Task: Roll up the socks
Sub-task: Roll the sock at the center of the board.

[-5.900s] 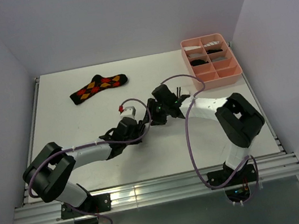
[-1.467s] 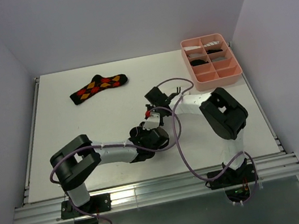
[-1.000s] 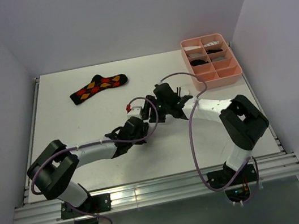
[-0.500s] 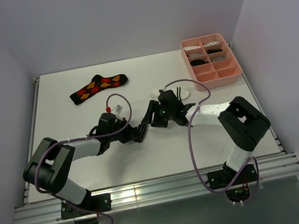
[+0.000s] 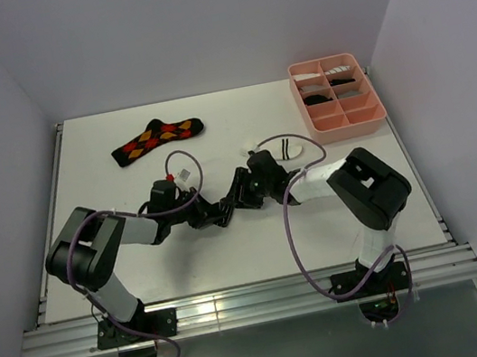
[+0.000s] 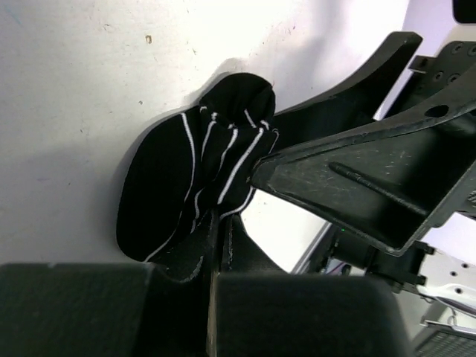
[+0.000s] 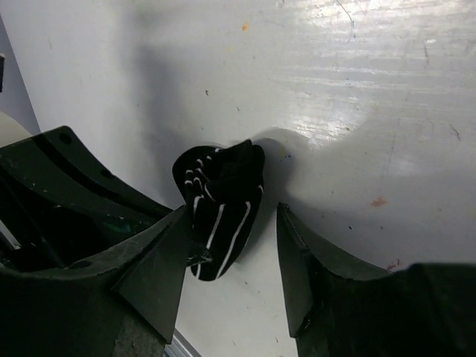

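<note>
A black sock with thin white stripes (image 6: 190, 175) lies bunched into a small bundle on the white table. My left gripper (image 6: 220, 232) is shut on the bundle's lower edge. My right gripper (image 7: 234, 249) is open and straddles the same bundle (image 7: 222, 202), which rests against its left finger (image 7: 152, 268). From above, both grippers meet at mid-table, the left gripper (image 5: 218, 216) beside the right gripper (image 5: 236, 199). The argyle sock (image 5: 157, 139) lies flat at the back left. A short white sock with black stripes (image 5: 284, 147) lies just behind the right arm.
The pink compartment tray (image 5: 373, 119) stands at the back right with small rolled items in its far cells. Grey walls close in the table on three sides. The right arm's cable (image 5: 294, 224) loops over the table in front of the right arm.
My left arm has turned its gripper in place, keeping hold of the striped sock. The right gripper moved left, its jaws narrowing slightly, and the white sock now shows behind it.
</note>
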`<control>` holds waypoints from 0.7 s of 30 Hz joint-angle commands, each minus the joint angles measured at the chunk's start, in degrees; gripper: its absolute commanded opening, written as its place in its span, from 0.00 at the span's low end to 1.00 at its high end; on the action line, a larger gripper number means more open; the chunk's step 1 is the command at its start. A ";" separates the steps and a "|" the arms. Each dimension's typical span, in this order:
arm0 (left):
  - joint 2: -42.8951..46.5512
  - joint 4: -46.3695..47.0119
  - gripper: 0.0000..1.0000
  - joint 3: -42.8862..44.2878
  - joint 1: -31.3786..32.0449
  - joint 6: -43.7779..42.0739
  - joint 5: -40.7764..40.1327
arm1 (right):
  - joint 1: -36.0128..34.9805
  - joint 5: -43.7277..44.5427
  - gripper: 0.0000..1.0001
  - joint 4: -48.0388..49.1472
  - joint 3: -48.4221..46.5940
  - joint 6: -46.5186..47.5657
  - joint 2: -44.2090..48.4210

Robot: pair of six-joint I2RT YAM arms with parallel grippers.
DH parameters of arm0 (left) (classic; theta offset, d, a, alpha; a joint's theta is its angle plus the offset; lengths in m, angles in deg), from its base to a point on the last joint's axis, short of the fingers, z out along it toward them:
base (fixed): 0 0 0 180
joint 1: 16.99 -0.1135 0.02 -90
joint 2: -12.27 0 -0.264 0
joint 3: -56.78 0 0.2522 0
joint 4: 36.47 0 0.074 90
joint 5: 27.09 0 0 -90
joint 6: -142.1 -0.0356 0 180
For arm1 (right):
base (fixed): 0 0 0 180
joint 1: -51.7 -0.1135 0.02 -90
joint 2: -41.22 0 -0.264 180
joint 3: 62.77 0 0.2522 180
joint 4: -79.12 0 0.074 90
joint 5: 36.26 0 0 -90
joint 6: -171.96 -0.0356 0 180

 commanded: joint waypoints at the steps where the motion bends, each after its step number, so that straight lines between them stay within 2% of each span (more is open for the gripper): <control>1: -2.78 -0.76 0.01 -1.67 -0.42 1.04 0.97 | -0.43 -0.37 0.56 3.58 0.33 0.15 -1.97; 5: -3.49 -0.76 0.01 -1.58 -1.12 1.31 1.41 | -0.43 -1.51 0.42 4.81 0.77 0.58 -3.03; 8: -3.49 -0.58 0.01 -1.67 -1.21 1.66 1.24 | -0.43 -1.52 0.22 3.33 -0.10 1.29 -3.21; 9: -3.32 -1.28 0.01 -1.76 -1.21 1.40 1.06 | -0.43 -1.17 0.08 2.19 -0.54 1.64 -3.03; 10: -2.71 -1.72 0.01 -1.41 -1.21 1.05 0.71 | -0.43 -0.82 0.02 -0.78 -1.15 2.16 -2.51; 11: -2.27 -2.42 0.03 -1.23 -1.21 0.44 0.45 | -0.43 0.40 0.00 -2.47 -2.55 3.21 -2.24; 13: -0.52 -4.61 0.14 -0.62 -1.30 -0.36 -0.61 | -0.43 1.47 0.00 -7.98 -4.92 4.62 -1.45; 14: 0.28 -5.50 0.23 -0.35 -1.21 -1.40 -1.22 | -0.43 2.08 0.00 -9.94 -5.81 5.06 -1.36; 18: 5.11 -12.96 0.42 1.75 -0.69 -6.15 -6.75 | -0.43 4.45 0.00 -20.39 -11.61 6.47 -2.24; 21: 8.98 -19.20 0.49 4.12 0.72 -9.58 -13.60 | -0.78 5.86 0.00 -27.34 -15.74 7.35 -3.38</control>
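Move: The left fingers are already shut on the striped sock's loose end; the bunched sock's middle lies about 1 cm ahead of that hand, 2 cm to its right and 1 cm below. The right hand, open around the roll, has that middle roughly 1 cm back, 2 cm to its left and 1 cm below. From the right hand the white sock lies some 16 cm ahead and 13 cm right, and the diamond-patterned sock about 25 cm ahead and 17 cm left. While the left hand keeps its pinch on the striped sock's loose end, the right hand eases barely 1 cm left and slightly down into the roll and shuts its half-open fingers on it, then edges forward with a roll of about 10 degrees, its left side sinking. Only once the right grip is shut does the left hand open to about half, letting go of the sock and backing about 1.5 cm left, a little forward and up, away from the roll. ##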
